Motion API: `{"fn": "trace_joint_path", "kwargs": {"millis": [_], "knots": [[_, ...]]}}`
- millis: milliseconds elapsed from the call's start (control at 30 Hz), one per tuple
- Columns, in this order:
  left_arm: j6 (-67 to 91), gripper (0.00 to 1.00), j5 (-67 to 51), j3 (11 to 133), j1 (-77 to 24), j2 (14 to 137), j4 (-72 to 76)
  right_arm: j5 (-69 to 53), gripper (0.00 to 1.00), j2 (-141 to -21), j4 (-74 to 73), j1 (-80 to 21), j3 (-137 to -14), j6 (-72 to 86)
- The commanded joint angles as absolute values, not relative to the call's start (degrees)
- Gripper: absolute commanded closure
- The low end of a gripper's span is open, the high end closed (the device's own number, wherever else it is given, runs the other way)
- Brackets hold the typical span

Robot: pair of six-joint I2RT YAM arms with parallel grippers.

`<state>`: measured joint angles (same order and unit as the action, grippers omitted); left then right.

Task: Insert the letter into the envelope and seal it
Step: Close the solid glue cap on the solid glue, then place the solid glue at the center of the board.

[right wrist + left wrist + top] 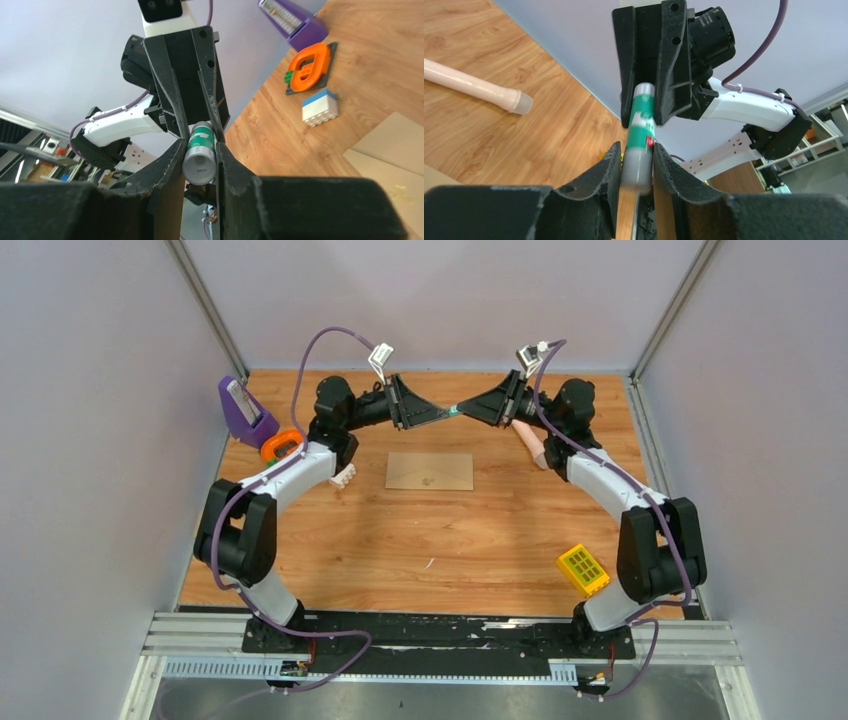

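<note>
A green-and-white glue stick (454,410) hangs in the air at the back of the table, between my two grippers, which meet tip to tip. My right gripper (200,155) is shut on its white bottom end (200,167). My left gripper (636,160) stands slightly open round the blurred grey cap (638,172), its fingers close along both sides. The tan envelope (430,471) lies flat on the wood in front of the grippers, flap down, and its corner (385,180) shows in the right wrist view. No letter shows apart from the envelope.
A purple holder (245,412) and an orange piece (281,446) sit at the back left, with a white-and-blue block (343,476) beside the left arm. A pink tube (530,445) lies under the right arm. A yellow block (583,570) is at the front right.
</note>
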<state>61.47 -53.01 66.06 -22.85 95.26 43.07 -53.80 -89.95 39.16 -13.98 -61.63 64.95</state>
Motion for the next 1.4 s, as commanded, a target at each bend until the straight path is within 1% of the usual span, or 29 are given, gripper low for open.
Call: {"fn": "trace_joint_path", "kwargs": {"millis": [0, 200, 267, 300, 333, 367, 400, 433, 500, 600, 767, 933, 1067, 1100, 1167, 1200, 1267, 1367], "knots": [[62.0, 0.65, -54.0, 69.1, -26.6, 95.2, 47.1, -57.2, 1.00, -91.9, 41.3, -19.5, -62.5, 67.1], [62.5, 0.65, -54.2, 69.3, -26.7, 95.4, 47.9, -57.4, 1.00, -92.4, 38.7, -20.7, -63.3, 65.3], [62.6, 0.60, -54.3, 69.3, -26.7, 95.3, 48.1, -57.3, 1.00, -92.5, 39.2, -20.5, -63.2, 65.6], [62.7, 0.51, -54.3, 69.2, -26.7, 95.3, 48.3, -57.4, 1.00, -92.4, 39.1, -20.5, -63.3, 65.5], [62.9, 0.43, -54.4, 69.2, -26.7, 95.2, 48.4, -57.4, 1.00, -92.3, 39.0, -20.4, -63.3, 65.4], [63.2, 0.28, -54.4, 69.1, -26.7, 95.2, 49.1, -57.4, 1.00, -92.2, 38.9, -20.3, -63.3, 65.4], [63.4, 0.20, -54.5, 69.1, -26.7, 95.2, 49.5, -57.3, 1.00, -92.0, 38.9, -20.1, -63.2, 65.3], [63.8, 0.05, -54.4, 69.1, -26.7, 95.1, 50.1, -57.4, 1.00, -91.9, 38.9, -19.9, -63.2, 65.2], [64.3, 0.01, -54.6, 69.3, -26.5, 94.9, 51.0, -57.2, 1.00, -91.6, 38.4, -19.4, -63.2, 64.8], [64.3, 0.00, -54.5, 69.4, -25.6, 94.3, 51.0, -57.2, 1.00, -90.7, 38.2, -18.0, -63.0, 64.7], [60.5, 0.00, -54.2, 68.9, -22.3, 92.2, 45.8, -58.0, 1.00, -88.3, 36.2, -13.9, -63.1, 63.3], [51.2, 0.00, -52.8, 68.8, -15.9, 88.9, 36.0, -60.1, 1.00, -86.7, 21.9, -8.4, -65.1, 49.9], [41.4, 0.00, -52.5, 70.2, -11.0, 85.8, 23.0, -62.0, 1.00, -88.8, 2.0, -3.0, -69.5, 30.6], [39.6, 0.00, -52.5, 70.7, -9.7, 84.9, 21.0, -61.7, 1.00, -89.9, -2.3, -1.5, -71.2, 27.8], [32.7, 0.00, -51.2, 72.5, -8.4, 83.6, 12.4, -59.8, 1.00, -92.6, -14.6, 1.5, -75.9, 19.3], [27.0, 0.00, -50.4, 74.4, -8.1, 83.2, 4.9, -59.1, 1.00, -94.3, -21.9, 2.5, -79.2, 13.0], [20.2, 0.00, -49.8, 76.4, -7.3, 82.4, -3.5, -55.7, 1.00, -97.6, -36.9, 3.2, -85.1, 3.9], [14.1, 0.00, -50.2, 77.1, -5.4, 80.7, -10.3, -51.1, 1.00, -101.1, -50.0, 3.1, -91.1, -6.5]]}}
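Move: The glue stick bridges my two hands in the air: its middle is about 3 cm to the right of my left hand's point and 2 cm to the left of my right hand's, level with both. The envelope lies some 30 cm below my left hand, about 5 cm ahead and 2 cm to its left. From my right hand the pink tube lies roughly 15 cm ahead, 17 cm to the right and 29 cm down. I keep the glue stick gripped in my right hand and ease it about 4 cm left and 3 cm back, while my left hand drifts 2 cm towards it and its part-open fingers spread wide around the cap end. Then I part them: my left hand swings left and forward some 15 cm, its fingers turning forward and dipping; my right carries the glue stick right, forward and down, fingers tipping down some 25 degrees. ##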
